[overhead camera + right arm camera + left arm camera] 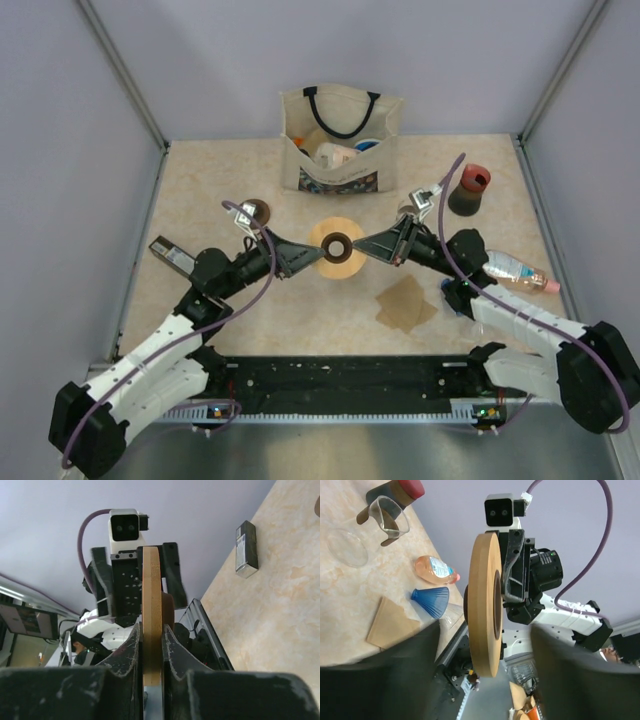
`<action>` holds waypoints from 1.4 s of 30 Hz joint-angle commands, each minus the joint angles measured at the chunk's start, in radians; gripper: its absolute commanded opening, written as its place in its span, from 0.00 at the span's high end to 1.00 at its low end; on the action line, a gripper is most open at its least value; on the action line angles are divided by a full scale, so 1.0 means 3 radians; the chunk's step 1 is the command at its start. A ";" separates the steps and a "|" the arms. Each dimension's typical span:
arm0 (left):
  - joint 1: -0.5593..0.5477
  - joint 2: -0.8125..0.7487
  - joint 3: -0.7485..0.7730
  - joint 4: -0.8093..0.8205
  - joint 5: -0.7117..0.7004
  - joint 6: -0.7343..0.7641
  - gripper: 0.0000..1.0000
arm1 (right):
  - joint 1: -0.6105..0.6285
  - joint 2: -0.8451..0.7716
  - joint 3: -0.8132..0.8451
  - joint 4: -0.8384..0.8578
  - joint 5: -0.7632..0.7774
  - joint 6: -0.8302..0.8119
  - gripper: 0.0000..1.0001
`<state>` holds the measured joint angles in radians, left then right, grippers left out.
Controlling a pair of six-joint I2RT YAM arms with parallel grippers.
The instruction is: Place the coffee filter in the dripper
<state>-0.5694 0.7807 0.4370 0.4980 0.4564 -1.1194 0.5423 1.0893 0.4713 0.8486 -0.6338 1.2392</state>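
Note:
A flat tan ring with a dark centre (336, 247) hangs level above the table's middle, between both grippers. My right gripper (368, 248) is shut on its rim; in the right wrist view both pads (134, 647) press the ring (151, 590). My left gripper (305, 255) is open: its fingers (415, 655) stand well apart on either side of the ring (485, 605) without touching it. The coffee filter (405, 303), a light-brown paper wedge, lies flat on the table in front of the right arm. The blue dripper (431, 600) lies on its side beside the filter (390, 622).
A cloth tote bag (340, 140) with items stands at the back. A dark grinder with a red top (469, 188) is back right, a bottle of pink liquid (515, 270) by the right arm. A glass cup (390, 517), a clear lid (347, 547), a black box (170, 255).

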 commanded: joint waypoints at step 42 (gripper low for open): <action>-0.0035 -0.0629 0.0492 -0.2376 -0.1977 0.1037 0.01 | -0.2094 0.0526 0.0653 -0.1280 -0.0015 -0.0066 1.00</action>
<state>-0.5785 0.5880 0.5510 -0.2554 -0.1467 -0.8150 -0.0608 1.2171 0.6418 0.3172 -0.6266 1.2098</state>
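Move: Pinched by its right rim in the right hand, the wooden ring has its middle about 4 cm to that hand's left. The glass carafe lies roughly 15 cm ahead, 15 cm right and 22 cm below. The red-topped jar stands about 9 cm farther out and 16 cm right of the carafe; the blue dripper is some 26 cm right, nearly level and well below. From the left hand the carafe is about 17 cm ahead and 24 cm right, 22 cm below. Carrying the wooden ring off by its rim, the right hand keeps its pinch and sweeps right and forward to above the glass carafe, about 17 cm by 15, sinking some 7 cm mostly late on, while turning clockwise and tipping the ring flatter. The left hand, fingers already parting, opens wide and backs off left about 10 cm, then down, rolling and turning counter-clockwise. ##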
